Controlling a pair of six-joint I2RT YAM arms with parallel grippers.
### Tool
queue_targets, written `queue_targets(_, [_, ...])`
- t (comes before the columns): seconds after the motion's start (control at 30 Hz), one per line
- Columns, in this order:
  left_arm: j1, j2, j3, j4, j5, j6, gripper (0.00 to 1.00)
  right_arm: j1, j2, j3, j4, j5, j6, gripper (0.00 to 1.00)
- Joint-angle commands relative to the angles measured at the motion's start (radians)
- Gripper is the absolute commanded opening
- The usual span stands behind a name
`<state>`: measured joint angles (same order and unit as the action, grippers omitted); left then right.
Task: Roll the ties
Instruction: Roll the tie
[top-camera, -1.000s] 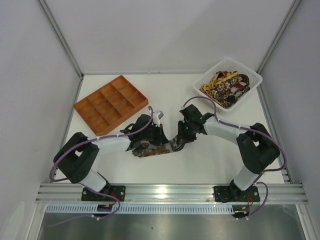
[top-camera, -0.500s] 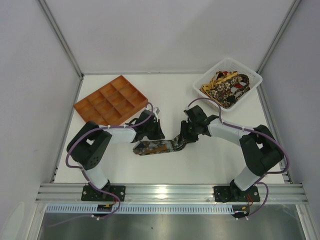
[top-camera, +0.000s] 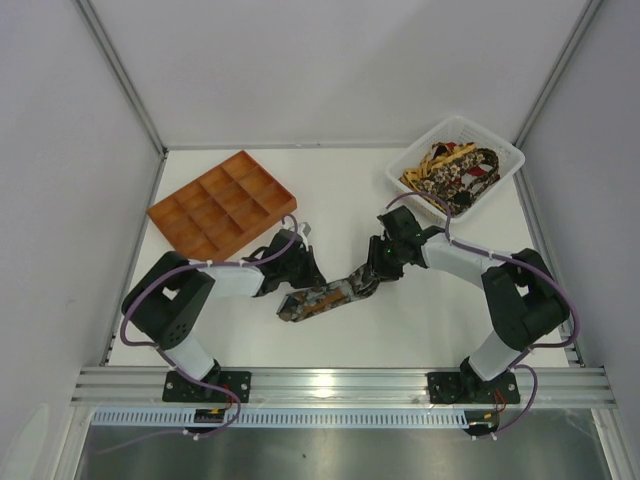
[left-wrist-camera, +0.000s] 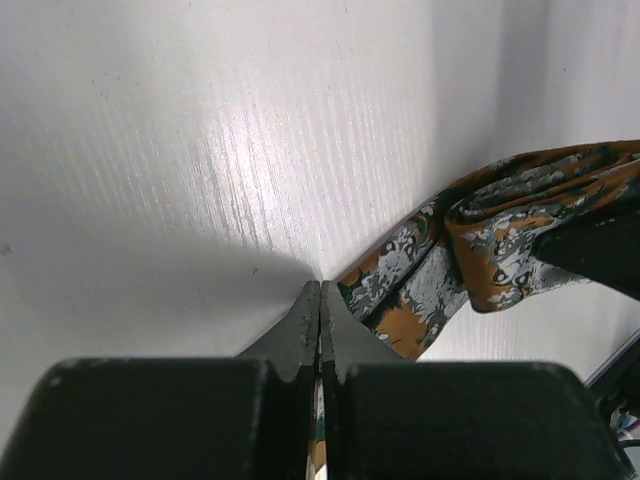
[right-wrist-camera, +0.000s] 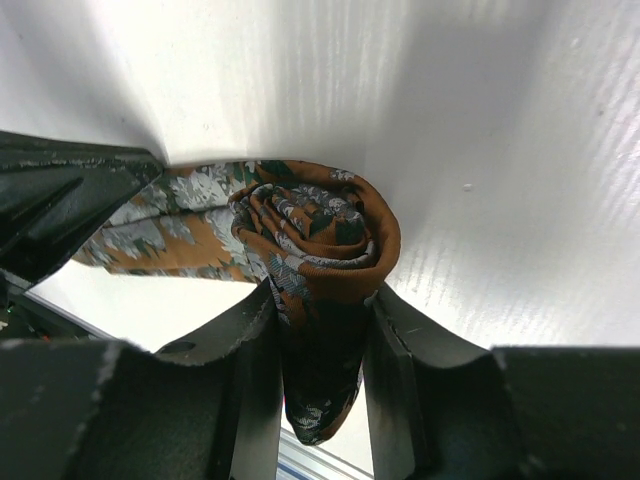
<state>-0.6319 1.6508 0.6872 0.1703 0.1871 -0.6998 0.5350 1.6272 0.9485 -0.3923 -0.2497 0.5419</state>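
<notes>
One tie (top-camera: 325, 295) in brown, rust-orange and grey lies slanted across the middle of the table. Its far right end is wound into a tight roll (right-wrist-camera: 320, 225). My right gripper (right-wrist-camera: 320, 295) is shut on that roll, a finger pressed against each side, and stands at the tie's right end (top-camera: 378, 268). The unrolled length (left-wrist-camera: 500, 250) runs out to the left. My left gripper (left-wrist-camera: 320, 285) is shut, with its tips on the table right beside the tie's edge. From above, this left gripper (top-camera: 303, 274) sits at the tie's back edge, partway along it.
A white basket (top-camera: 513, 155) at the back right holds more patterned ties (top-camera: 455, 172). An orange compartment tray (top-camera: 222, 205) sits at the back left. The enclosure's white walls rise at the back, left and right, and an aluminium rail runs along the near edge.
My left gripper has come off the tie, drawn back a little to the left and shut. The tie's loose end has swung nearer. The right gripper has shifted slightly right with the roll.
</notes>
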Motion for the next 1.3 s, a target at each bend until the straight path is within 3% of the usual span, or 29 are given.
queue_targets(0.0, [-0.003,-0.02,-0.026,-0.066,-0.021,-0.001,0.0,-0.004,0.01,0.047,-0.02,0.024,-0.02,0.36])
queue_targets(0.4, [-0.044,-0.157,0.084,-0.123,-0.009,0.097,0.0,0.077,-0.01,0.079,-0.103,0.17,-0.072,0.35])
queue_targets(0.5, [-0.087,-0.125,0.086,-0.048,0.089,0.031,0.0,0.109,-0.001,0.11,-0.138,0.222,-0.069,0.36])
queue_targets(0.8, [-0.127,0.049,0.139,0.06,0.153,-0.037,0.0,0.18,0.013,0.165,-0.201,0.303,-0.069,0.37])
queue_targets(0.97, [-0.123,0.078,0.147,0.043,0.124,-0.024,0.01,0.221,0.003,0.197,-0.22,0.276,-0.083,0.45])
queue_targets(1.07, [-0.117,0.092,0.14,0.049,0.129,-0.027,0.0,0.229,-0.009,0.208,-0.229,0.27,-0.088,0.54])
queue_targets(1.27, [-0.115,0.098,0.129,0.06,0.138,-0.029,0.0,0.233,-0.007,0.233,-0.252,0.274,-0.118,0.61])
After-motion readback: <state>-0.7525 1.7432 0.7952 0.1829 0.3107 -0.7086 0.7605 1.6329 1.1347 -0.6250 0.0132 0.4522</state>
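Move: The tie's rolled part stands on edge between the right fingers, its middle about 1 cm left of and 2 cm below that hand's point, level front to back. From the left hand the roll lies some 11 cm to the right, roughly level ahead, about 1 cm higher. The loose tail end is about 7 cm left and 6 cm back of the left hand; the brown divided tray is some 23 cm left and 18 cm ahead of it. The left hand's shut fingertips come off the tie's flat tail, hop about 5 cm up and over it, some 6 cm right and 3 cm back, and come down against the roll's left side, the hand turning about 10 degrees clockwise. Meanwhile the right hand carries the pinched roll slightly left and back, its left side tipping down roughly 15 degrees, then opens plainly around the roll as it rises about 3 cm in all. ##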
